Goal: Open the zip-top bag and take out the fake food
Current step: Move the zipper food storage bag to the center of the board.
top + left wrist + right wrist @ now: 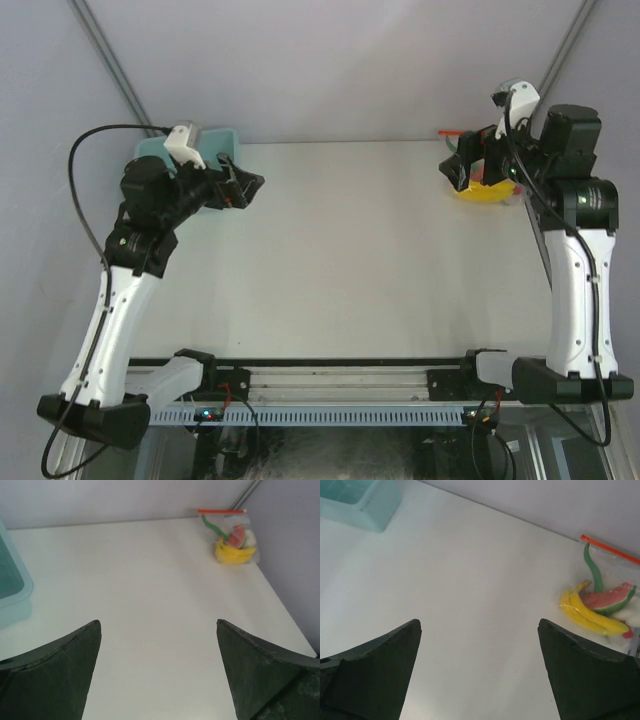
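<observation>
The zip-top bag (pixel 615 575) lies shut at the table's far right corner, its red-orange zip strip (pixel 611 547) along the far edge. The fake food shows through the clear plastic: a yellow banana (pixel 592 616), a red watermelon slice (pixel 607 600), a green piece (pixel 593 568) and a whitish piece (pixel 633 613). My right gripper (pixel 458 170) hovers open just left of the bag (pixel 486 192), nothing between its fingers. My left gripper (pixel 244 186) is open and empty at the far left, across the table from the bag (pixel 233 536).
A teal plastic bin (pixel 212 141) stands at the table's far left corner, right behind my left gripper; it also shows as the bin (pixel 9 582) and the bin (pixel 361 499). Grey walls close in behind and to the right of the bag.
</observation>
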`<state>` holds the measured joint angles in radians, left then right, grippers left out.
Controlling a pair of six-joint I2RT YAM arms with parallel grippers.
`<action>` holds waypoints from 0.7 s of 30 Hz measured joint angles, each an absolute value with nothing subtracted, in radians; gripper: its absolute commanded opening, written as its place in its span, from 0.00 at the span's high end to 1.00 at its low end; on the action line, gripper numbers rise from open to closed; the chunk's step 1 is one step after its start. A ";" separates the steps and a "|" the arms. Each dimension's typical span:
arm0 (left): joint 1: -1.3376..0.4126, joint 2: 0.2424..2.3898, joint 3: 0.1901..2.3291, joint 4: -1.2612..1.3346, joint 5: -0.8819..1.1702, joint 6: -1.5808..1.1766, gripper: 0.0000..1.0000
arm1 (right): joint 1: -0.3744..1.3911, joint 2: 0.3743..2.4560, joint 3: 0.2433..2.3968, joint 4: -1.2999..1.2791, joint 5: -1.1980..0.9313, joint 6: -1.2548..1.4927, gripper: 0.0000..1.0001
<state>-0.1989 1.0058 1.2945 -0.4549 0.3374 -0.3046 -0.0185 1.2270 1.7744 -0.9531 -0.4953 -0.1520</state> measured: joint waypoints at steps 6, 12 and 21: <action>-0.263 1.157 1.322 -0.471 0.272 -0.305 0.00 | 0.017 1.365 1.782 -0.929 -0.421 -0.142 0.00; -0.318 1.267 1.345 -0.477 0.200 -0.305 0.00 | 0.117 1.467 1.761 -0.887 -0.356 -0.214 0.00; -0.375 1.248 1.306 -0.381 0.096 -0.315 0.00 | 0.151 1.643 1.817 -0.883 -0.427 -0.271 0.00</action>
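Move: The zipper bag of fake food lies at the board's far right corner. From the right hand it is about 22 cm ahead, 15 cm to the right and some 36 cm below. From the left hand the same bag is roughly 22 cm ahead and 54 cm to the right, some 33 cm lower. The blue bin stands about 20 cm ahead of the left hand, 19 cm to its left and 32 cm below. Sinking and reaching forward, the right hand comes down about 12 cm towards the level of the bag and some 10 cm farther out, swinging 5 cm left midway, with its fingers tipping down and turning a little counter-clockwise. The left hand drops about 7 cm while going 6 cm forward and 4 cm right, then eases up slightly. Both grippers stay wide open and touch nothing. ##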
